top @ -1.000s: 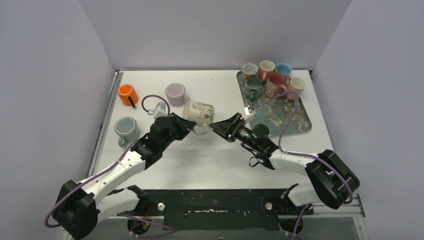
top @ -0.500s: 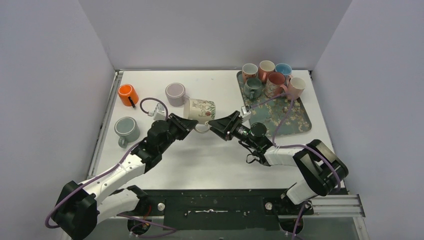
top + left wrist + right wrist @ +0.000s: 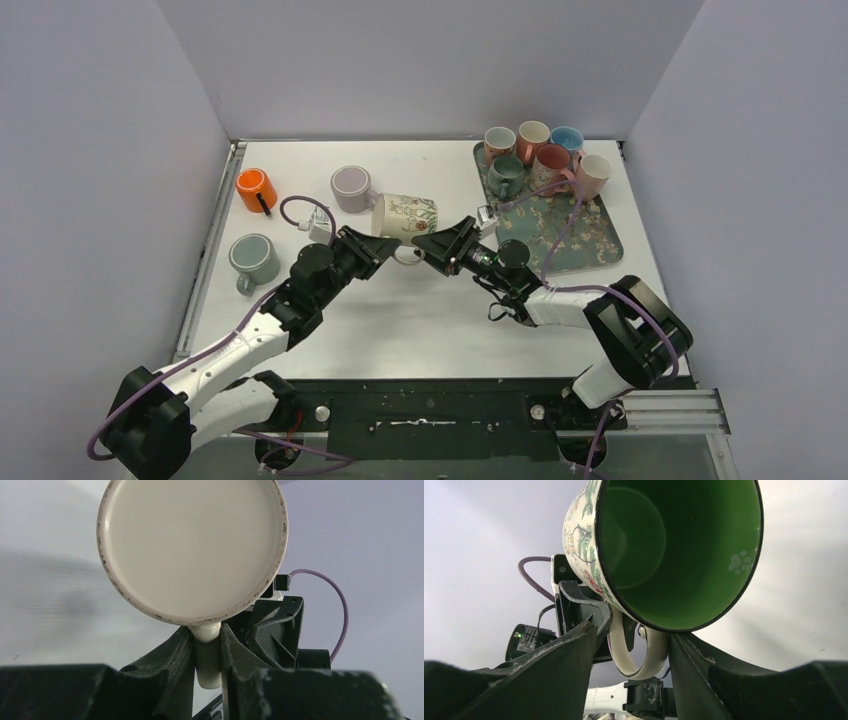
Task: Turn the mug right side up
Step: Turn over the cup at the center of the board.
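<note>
The mug (image 3: 405, 216), cream with a leaf print and a green inside, hangs on its side above the table, mouth to the right. My left gripper (image 3: 385, 246) is shut on its handle (image 3: 209, 666); the left wrist view shows the plain cream base (image 3: 192, 550) above the fingers. My right gripper (image 3: 434, 245) comes in from the right, open. In the right wrist view its fingers straddle the handle (image 3: 640, 656) just below the green mouth (image 3: 674, 555). The right finger (image 3: 696, 665) sits against the handle and the left one stands apart from it.
A floral tray (image 3: 585, 245) at the back right carries several upright mugs. An orange mug (image 3: 256, 190), a lilac mug (image 3: 350, 186) and a grey mug (image 3: 252, 256) sit on the left of the table. Grey walls close three sides.
My right gripper has moved left up to the mug's mouth, its jaws narrowing around the handle. The left gripper has carried the mug slightly right and away.
</note>
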`<state>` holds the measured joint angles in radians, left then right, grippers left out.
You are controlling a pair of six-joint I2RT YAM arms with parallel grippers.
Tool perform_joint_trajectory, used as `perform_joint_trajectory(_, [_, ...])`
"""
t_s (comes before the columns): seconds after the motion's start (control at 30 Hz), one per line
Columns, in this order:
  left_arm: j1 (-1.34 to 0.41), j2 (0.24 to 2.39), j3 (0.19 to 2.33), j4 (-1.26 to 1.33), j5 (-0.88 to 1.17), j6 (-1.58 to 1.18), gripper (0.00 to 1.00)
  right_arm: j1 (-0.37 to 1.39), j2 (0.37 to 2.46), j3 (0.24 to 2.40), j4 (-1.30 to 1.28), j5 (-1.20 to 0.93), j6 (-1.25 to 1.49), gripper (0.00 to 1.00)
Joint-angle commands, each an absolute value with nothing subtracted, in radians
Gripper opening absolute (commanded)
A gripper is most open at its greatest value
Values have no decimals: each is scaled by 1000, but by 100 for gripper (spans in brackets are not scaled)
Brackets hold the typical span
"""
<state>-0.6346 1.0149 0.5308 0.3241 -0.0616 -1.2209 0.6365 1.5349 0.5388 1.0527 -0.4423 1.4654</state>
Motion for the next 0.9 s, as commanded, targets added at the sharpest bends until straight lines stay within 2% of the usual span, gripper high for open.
perform_joint_trajectory(0.0, [-635,961,556,605,-32,-1231,0,643,1552,588,1194,-460,1495,52])
perform_joint_trajectory(0.5, [-636,969,514,711,34,-1282,0,656,1580,651,1266,-498,1529,47])
perform_joint_trajectory(0.6, [-638,973,514,713,44,-1282,0,658,1580,655,1268,-490,1528,36])
perform_joint_trajectory(0.77, [-640,967,500,709,52,-1279,0,658,1579,645,1312,-468,1528,3])
perform_joint_trajectory(0.87, [-640,962,489,698,50,-1282,0,657,1580,641,1353,-462,1526,0])
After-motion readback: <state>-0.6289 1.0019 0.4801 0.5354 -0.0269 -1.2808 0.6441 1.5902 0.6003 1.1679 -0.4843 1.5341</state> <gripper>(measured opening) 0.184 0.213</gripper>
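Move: The left gripper already holds the patterned mug by its handle in mid-air; the mug's body is about 6 cm ahead and 2 cm right of that gripper. For the right gripper, the handle is roughly 2 cm to the left at about its own height, already in the mouth of its open fingers, with the body 6 cm ahead and 2 cm left. The grey mug on the table stands some 27 cm ahead, 12 cm left and 16 cm below the left gripper. Bring both grippers up together, about 3 cm, the left one keeping its pinch on the handle and tilting some 10 degrees so the mug's mouth squares up to the right hand. Meanwhile ease the right gripper about 1 cm left onto the handle, then, late in the rise, shut its fingers until they pinch the handle too. ##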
